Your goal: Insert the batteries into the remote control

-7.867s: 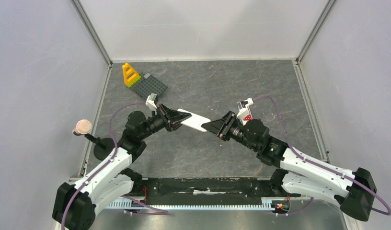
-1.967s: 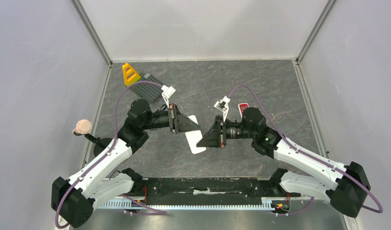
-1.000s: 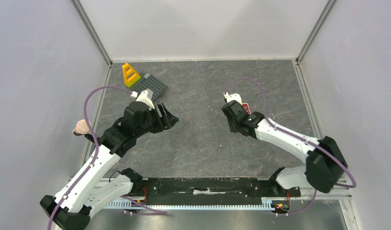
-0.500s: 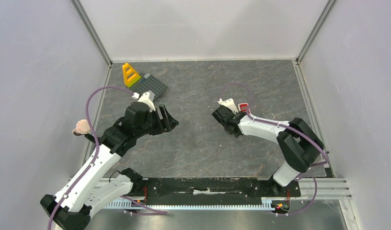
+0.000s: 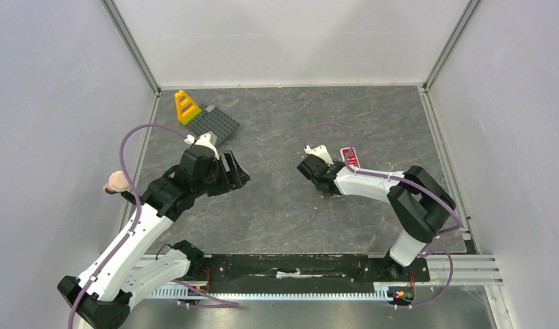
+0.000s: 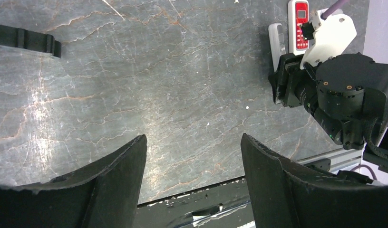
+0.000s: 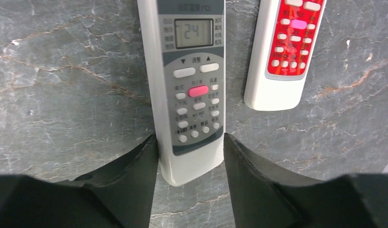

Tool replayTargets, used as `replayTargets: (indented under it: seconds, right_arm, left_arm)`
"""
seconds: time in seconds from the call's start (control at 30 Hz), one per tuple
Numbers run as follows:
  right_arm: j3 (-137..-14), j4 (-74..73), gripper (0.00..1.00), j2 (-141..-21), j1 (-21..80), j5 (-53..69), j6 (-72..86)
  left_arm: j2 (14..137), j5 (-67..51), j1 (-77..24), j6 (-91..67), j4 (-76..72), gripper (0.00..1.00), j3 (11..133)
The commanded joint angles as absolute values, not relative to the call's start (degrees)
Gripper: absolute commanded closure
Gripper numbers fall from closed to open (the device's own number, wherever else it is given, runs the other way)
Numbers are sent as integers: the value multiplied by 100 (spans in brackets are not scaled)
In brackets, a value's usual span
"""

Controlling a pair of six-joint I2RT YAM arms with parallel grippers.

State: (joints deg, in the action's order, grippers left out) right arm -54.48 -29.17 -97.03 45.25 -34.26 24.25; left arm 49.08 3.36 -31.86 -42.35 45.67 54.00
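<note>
The white remote control [image 7: 192,85] with a grey button panel lies face up on the stone table. Its near end sits between the fingers of my right gripper [image 7: 191,156]. The left finger touches its edge and the right finger stands a little off it, so the jaws are open. In the left wrist view the remote [image 6: 276,40] shows beyond the right gripper [image 6: 280,71]. From above, the right gripper [image 5: 323,177] covers the remote. My left gripper [image 5: 235,175] hangs open and empty [image 6: 192,147] left of centre. The batteries are out of view.
A smaller remote with a red face [image 7: 285,47] lies just right of the white one [image 5: 350,156]. A grey studded baseplate [image 5: 218,123] with a yellow piece [image 5: 187,106] sits at the back left. A pink-topped stand [image 5: 117,181] is at the left edge.
The right wrist has come down over the table beside the red remote and its jaws have spread off the white remote. The left gripper opened wider and came down a little, turning as it moved.
</note>
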Motion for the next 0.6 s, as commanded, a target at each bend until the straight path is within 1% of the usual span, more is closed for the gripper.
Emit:
replayTargets:
  seconds: [0.0, 0.17, 0.3, 0.4, 0.47, 0.5, 0.53, 0.57]
  right_arm:
    - [-5543, -2800, 42, -9393, 4544, -2778, 2592]
    - [-5304, -2738, 27, -8488, 4511, -2131, 2710]
    - [-4694, -2546, 24, -7449, 4300, -1935, 2929]
    - [-4214, -2586, 23, -6409, 4176, -2321, 3102]
    - [-4033, -2705, 20, -5654, 4153, -2891, 3202]
    - [-3956, -2768, 16, -5236, 4149, -3137, 3203]
    - [-3895, -2813, 6, -4881, 4148, -3438, 3184]
    - [-3845, -2869, 2, -4470, 4145, -3654, 3125]
  left_arm:
    - [4874, 485, -3177, -4448, 4869, 21, 5616]
    - [4689, 674, -3173, -4522, 5185, 21, 5577]
    - [4411, 799, -3173, -4349, 5471, 21, 5570]
    - [4146, 616, -3175, -3980, 5555, 21, 5640]
    - [3886, 645, -3175, -3961, 5580, 21, 5621]
    - [3743, 661, -3174, -3964, 5576, 21, 5607]
    - [3632, 696, -3177, -3993, 5574, 21, 5601]
    - [3502, 733, -3174, -4019, 5572, 21, 5579]
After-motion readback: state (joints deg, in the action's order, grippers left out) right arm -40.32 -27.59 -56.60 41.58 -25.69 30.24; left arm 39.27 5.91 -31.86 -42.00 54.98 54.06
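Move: The white-grey remote is at the right gripper's half-open fingers, which still flank its lower end. Its middle lies about 4 cm ahead, 1 cm left and roughly 1 cm below, with its left edge tipped up. The red remote lies some 9 cm ahead and 6 cm to the right, also about 1 cm below. From the left gripper the white-grey remote is about 9 cm ahead, 30 cm right and 19 cm below. Open the right fingers wide and let go of the white-grey remote, first easing about 3 cm left while starting to lift. Then climb to some 10 cm up, swinging back right and drawing back a little, with the hand's left side rolling up. Bring the open left gripper about 5 cm back and left, away from the remotes. ##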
